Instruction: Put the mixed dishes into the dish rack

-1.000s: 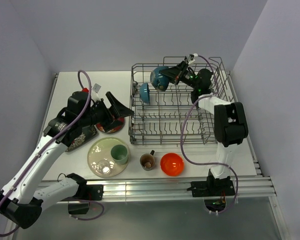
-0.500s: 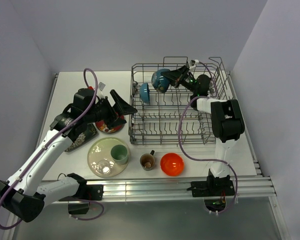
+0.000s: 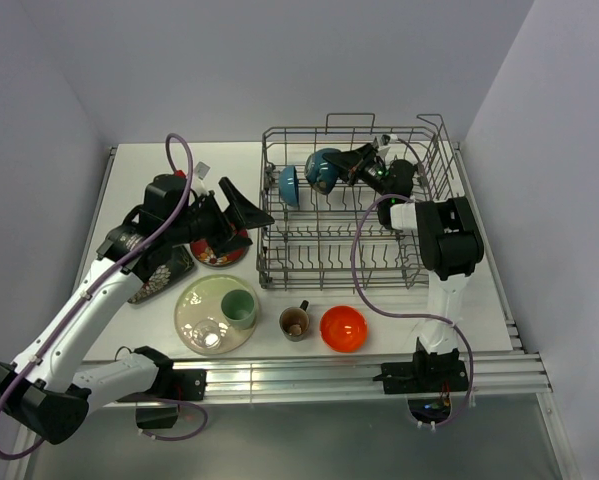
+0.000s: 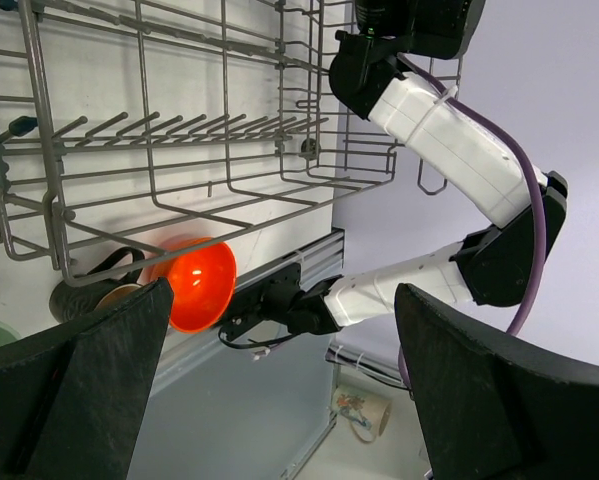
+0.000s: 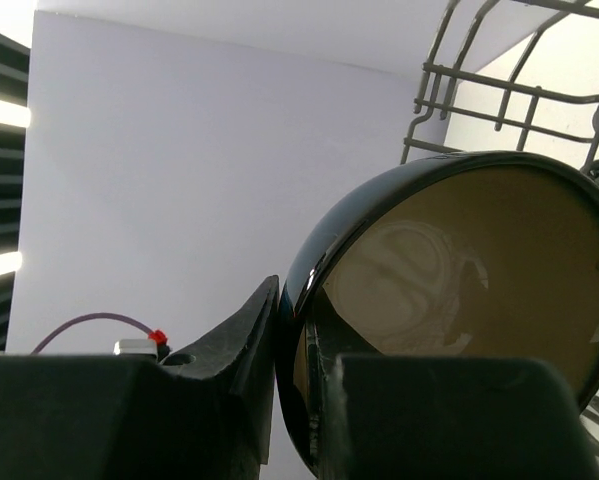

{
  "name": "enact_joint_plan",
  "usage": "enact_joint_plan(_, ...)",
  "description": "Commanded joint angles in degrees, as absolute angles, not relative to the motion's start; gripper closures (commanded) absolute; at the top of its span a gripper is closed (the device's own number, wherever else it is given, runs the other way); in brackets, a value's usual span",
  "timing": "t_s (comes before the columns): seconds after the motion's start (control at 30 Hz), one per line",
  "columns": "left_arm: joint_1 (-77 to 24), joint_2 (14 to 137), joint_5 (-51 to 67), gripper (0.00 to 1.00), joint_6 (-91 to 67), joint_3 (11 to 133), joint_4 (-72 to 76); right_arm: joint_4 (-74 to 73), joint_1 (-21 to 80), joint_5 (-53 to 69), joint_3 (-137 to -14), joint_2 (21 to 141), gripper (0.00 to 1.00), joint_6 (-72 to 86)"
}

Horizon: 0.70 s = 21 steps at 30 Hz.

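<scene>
My right gripper is shut on the rim of the blue bowl, tan inside, holding it on edge in the back row of the dish rack. In the right wrist view the fingers pinch the rim of the blue bowl. A blue-inside bowl stands in the rack beside it. My left gripper hangs open and empty at the rack's left side, above the red saucer. Its wrist view shows the rack, the orange bowl and the brown mug.
In front of the rack stand the orange bowl and the brown mug. A cream plate carries a pale green cup and a clear glass. Black square plates lie at the left.
My right gripper has lowered the blue bowl a little, down into the rack's back row. The left arm shifted slightly right, then held still.
</scene>
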State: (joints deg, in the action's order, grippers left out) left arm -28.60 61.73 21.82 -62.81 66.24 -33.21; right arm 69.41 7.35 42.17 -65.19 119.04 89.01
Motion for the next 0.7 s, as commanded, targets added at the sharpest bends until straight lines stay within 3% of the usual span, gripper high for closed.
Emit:
enact_joint_plan(0.0,-28.39,61.79,23.11,0.01,-61.26,69.52,-34.01,75.33,6.86,39.82,-66.35,118.56,1.0,87.11)
enact_joint_plan(0.17,-27.95,62.05,23.99,0.01,-60.56,70.05,-34.45,72.43,6.59,38.94,-65.57,118.48,0.98,85.78)
enact_joint_plan(0.33,-27.34,61.79,24.52,0.01,-60.03,70.05,-35.16,68.91,6.24,38.23,-63.9,117.16,0.64,83.59)
enact_joint_plan(0.6,-26.54,61.52,26.37,0.01,-60.47,68.82,-34.01,66.89,5.63,39.11,-62.66,115.93,0.31,82.18)
enact_joint_plan(0.67,-26.46,61.52,26.54,0.01,-60.73,68.47,-33.58,66.36,5.63,39.46,-62.84,115.75,0.29,82.0)
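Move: The blue-grey bowl pinched by its rim in the right gripper goes down between the rack's tines; that slot lies about 3 cm left, 1 cm back and 8 cm below the right hand. The small blue bowl already racked stands some 8 cm to the left of the slot and level with it, and the rack's left side is roughly 17 cm left of the hand, level fore and aft, 9 cm below. From the left hand the slot is about 22 cm ahead, 15 cm right and 15 cm below. Hold the right gripper nearly still over the slot for a moment, then spread the fingers well apart to let go of the bowl's rim while sinking about 4 cm and easing some 2 cm right. Take the outer finger clear of the bowl's wall and keep the other inside the rim, the fingers tipping down only slightly. ##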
